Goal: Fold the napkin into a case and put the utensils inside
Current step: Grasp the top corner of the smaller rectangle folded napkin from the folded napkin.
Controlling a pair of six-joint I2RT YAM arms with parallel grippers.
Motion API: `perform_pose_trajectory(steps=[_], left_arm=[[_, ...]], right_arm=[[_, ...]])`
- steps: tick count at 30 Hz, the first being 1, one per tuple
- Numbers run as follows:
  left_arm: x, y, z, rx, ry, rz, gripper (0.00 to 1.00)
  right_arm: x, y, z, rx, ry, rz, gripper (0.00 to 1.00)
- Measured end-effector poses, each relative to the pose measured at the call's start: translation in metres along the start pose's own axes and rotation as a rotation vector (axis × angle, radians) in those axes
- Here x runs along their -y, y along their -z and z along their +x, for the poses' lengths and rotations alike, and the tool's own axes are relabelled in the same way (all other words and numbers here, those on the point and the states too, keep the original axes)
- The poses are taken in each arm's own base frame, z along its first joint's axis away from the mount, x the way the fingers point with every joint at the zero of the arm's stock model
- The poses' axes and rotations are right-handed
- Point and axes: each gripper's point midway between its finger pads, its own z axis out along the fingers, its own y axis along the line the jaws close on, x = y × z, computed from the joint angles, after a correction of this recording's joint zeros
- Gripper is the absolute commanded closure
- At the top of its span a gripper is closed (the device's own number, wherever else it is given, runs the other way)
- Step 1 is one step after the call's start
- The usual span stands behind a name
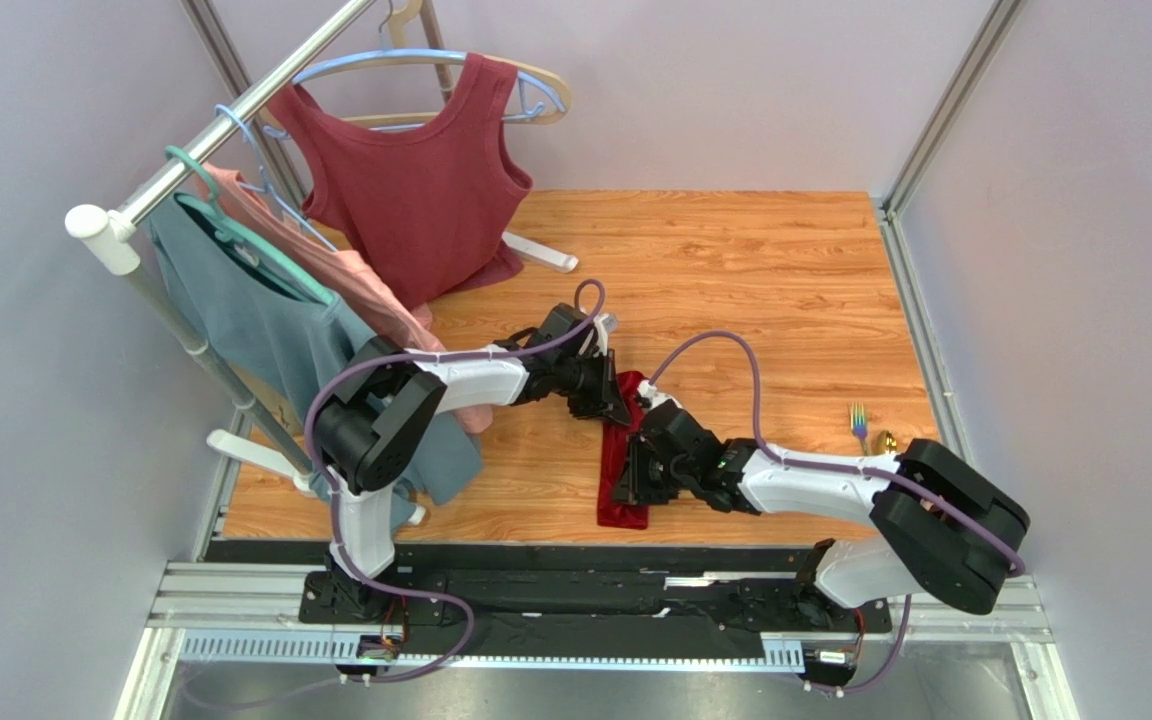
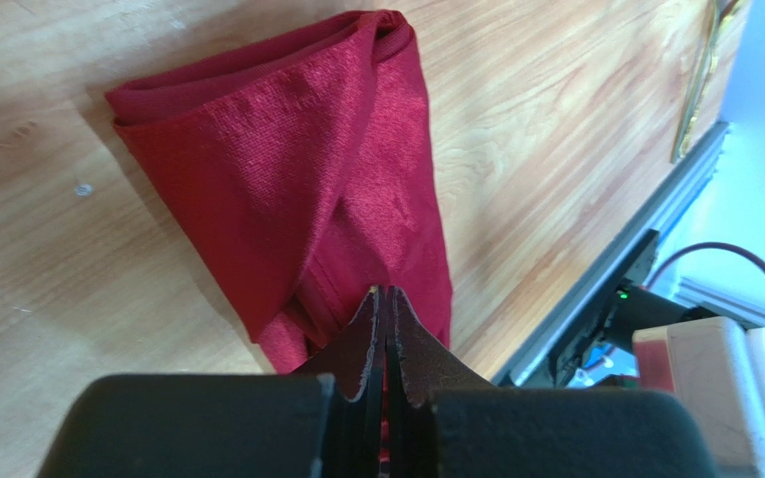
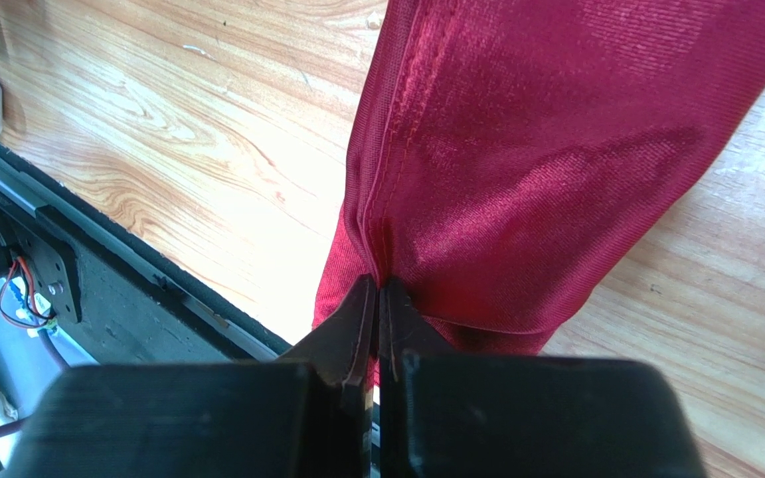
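Observation:
The crimson napkin lies on the wooden table folded lengthwise into a narrow oblong, a rough case with overlapping flaps. My left gripper is at its far end, shut on a pinch of the cloth. The right gripper is close to its near end, shut on the hemmed fold of the napkin. The gold utensils lie apart at the table's right edge. One of them shows in the left wrist view. Nothing is inside the napkin as far as I can see.
A clothes rack stands at the left with a maroon top, a teal garment and a pink one hanging close to the left arm. A black rail runs along the near edge.

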Motion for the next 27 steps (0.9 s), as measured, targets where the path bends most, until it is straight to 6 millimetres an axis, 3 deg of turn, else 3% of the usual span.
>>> perform_pose_trajectory(steps=[12, 20, 24, 27], left_arm=[[-0.018, -0.015, -0.008, -0.021, -0.011, -0.014, 1.0], [-0.018, -0.014, -0.008, -0.035, 0.003, 0.035, 1.0], [-0.018, -0.014, -0.008, -0.03, -0.002, 0.044, 1.0], [-0.019, -0.01, -0.009, -0.013, -0.012, 0.029, 0.92]], right_arm=[[0.0, 0.005, 0.008, -0.036, -0.008, -0.029, 0.94], [-0.006, 0.007, 0.015, -0.063, -0.042, -0.094, 0.67], [-0.009, 0.019, 0.017, -0.085, -0.047, -0.107, 0.61], [-0.01, 0.034, 0.006, -0.066, -0.073, -0.129, 0.57]])
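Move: The napkin lies as a narrow strip running fore and aft under both my hands. Its near end is about 3 cm back from my right hand, laterally level and 1 cm below; the fork lies some 33 cm to the right of that hand and 4 cm farther out. From my left hand, the napkin's far half is centred some 2 cm ahead, straight in line and 2 cm below, and the near end is about 15 cm back, 3 cm below. I bring my left hand's shut fingertips about 2 cm down and a little forward onto the far half of the napkin and keep pressing there. Meanwhile my right hand opens its fingers to somewhat under half, draws back about 2 cm towards the napkin's near end, then rises about 3 cm off the cloth, tilting slightly. ##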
